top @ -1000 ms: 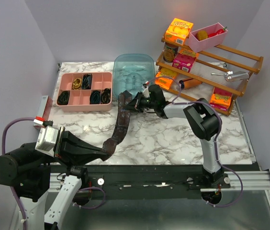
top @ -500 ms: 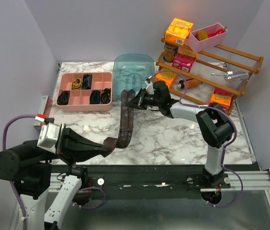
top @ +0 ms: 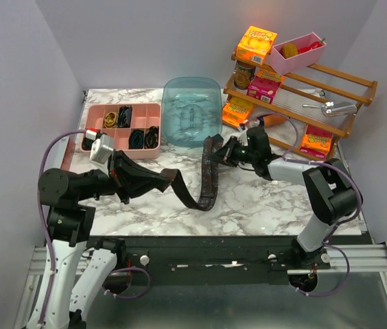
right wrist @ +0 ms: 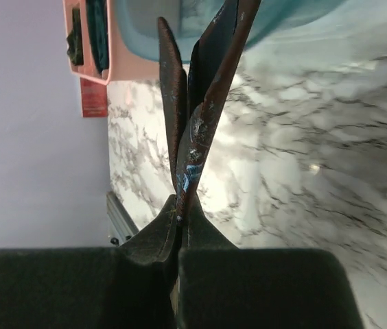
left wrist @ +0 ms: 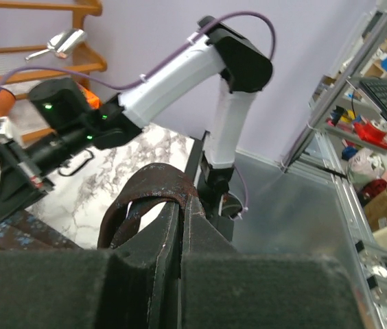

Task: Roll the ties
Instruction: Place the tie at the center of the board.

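Note:
A dark brown tie (top: 204, 186) hangs in a U-shaped loop between my two grippers, above the marble table (top: 262, 199). My left gripper (top: 168, 179) is shut on one end; in the left wrist view the fabric (left wrist: 154, 184) arches over the closed fingertips (left wrist: 182, 199). My right gripper (top: 219, 152) is shut on the other end by the teal tub; in its wrist view the tie (right wrist: 207, 103) runs up from the pinched jaws (right wrist: 182, 202). Several rolled ties (top: 137, 139) sit as dark coils in the pink tray (top: 121, 148).
A teal plastic tub (top: 192, 110) stands upside down behind the tie. A wooden rack (top: 296, 89) with boxes, a pink bin and a metal scoop fills the back right. The pink tray is at the back left near the wall.
My left gripper has swung down from the front edge to the mid-left with its tie end. The right gripper moved right. The tie now hangs in a loop instead of stretching long.

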Controlling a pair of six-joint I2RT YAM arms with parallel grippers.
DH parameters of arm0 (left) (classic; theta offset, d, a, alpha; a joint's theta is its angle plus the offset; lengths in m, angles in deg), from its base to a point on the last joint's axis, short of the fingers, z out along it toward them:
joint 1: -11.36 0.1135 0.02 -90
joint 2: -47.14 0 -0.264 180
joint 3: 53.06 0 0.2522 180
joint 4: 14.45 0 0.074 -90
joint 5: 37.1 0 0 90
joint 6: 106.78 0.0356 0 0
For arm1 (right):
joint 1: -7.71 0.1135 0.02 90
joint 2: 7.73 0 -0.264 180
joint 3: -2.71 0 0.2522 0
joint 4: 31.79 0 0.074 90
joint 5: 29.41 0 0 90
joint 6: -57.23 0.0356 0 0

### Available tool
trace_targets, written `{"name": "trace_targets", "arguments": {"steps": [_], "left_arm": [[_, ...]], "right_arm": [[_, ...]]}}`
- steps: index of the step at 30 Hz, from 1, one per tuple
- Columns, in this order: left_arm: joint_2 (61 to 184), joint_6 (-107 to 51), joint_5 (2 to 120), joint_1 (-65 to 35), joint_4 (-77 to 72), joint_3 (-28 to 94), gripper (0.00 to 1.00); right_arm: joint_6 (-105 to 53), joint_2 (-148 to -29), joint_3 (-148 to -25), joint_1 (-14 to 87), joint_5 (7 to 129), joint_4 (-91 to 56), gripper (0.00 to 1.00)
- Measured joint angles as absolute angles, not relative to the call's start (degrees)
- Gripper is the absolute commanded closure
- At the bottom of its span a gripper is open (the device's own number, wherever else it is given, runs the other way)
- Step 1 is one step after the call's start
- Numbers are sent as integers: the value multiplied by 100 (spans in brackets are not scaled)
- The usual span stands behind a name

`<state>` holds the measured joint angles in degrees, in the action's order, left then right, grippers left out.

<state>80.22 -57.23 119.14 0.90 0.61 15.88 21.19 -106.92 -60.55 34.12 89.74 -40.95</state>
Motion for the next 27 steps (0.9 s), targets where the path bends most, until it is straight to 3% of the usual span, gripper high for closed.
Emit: {"name": "trace_targets", "arguments": {"steps": [13, 27], "left_arm": [[8567, -6177, 11566, -22, -1401, 674, 100], [9493, -4490, 11310, -1399, -446, 720, 100]], "right_arm": [[1795, -9141, -4144, 1723, 8771, -4104, 100], [1660, -7681, -3030, -218, 8572, -3789, 100]]}}
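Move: Each hand still pinches one end of the tie, which sags between them. The right hand's goal is the bare right side of the board, about 25 cm to its right, 3 cm back and 11 cm below. Of its neighbours, the clear bin lies some 21 cm ahead and 8 cm left, the front snack box roughly 9 cm ahead and 39 cm right. For the left hand, the board's centre is about 25 cm ahead, 13 cm right and 41 cm down. Keeping its pinch on the tie's far end, the right hand draws it some 25 cm to the right across the board, sinking slightly and turning about 40 degrees clockwise. The left hand, still gripping the other end, eases forward while sinking, then drops faster and swings right towards the board's centre, ending about 8 cm lower. ##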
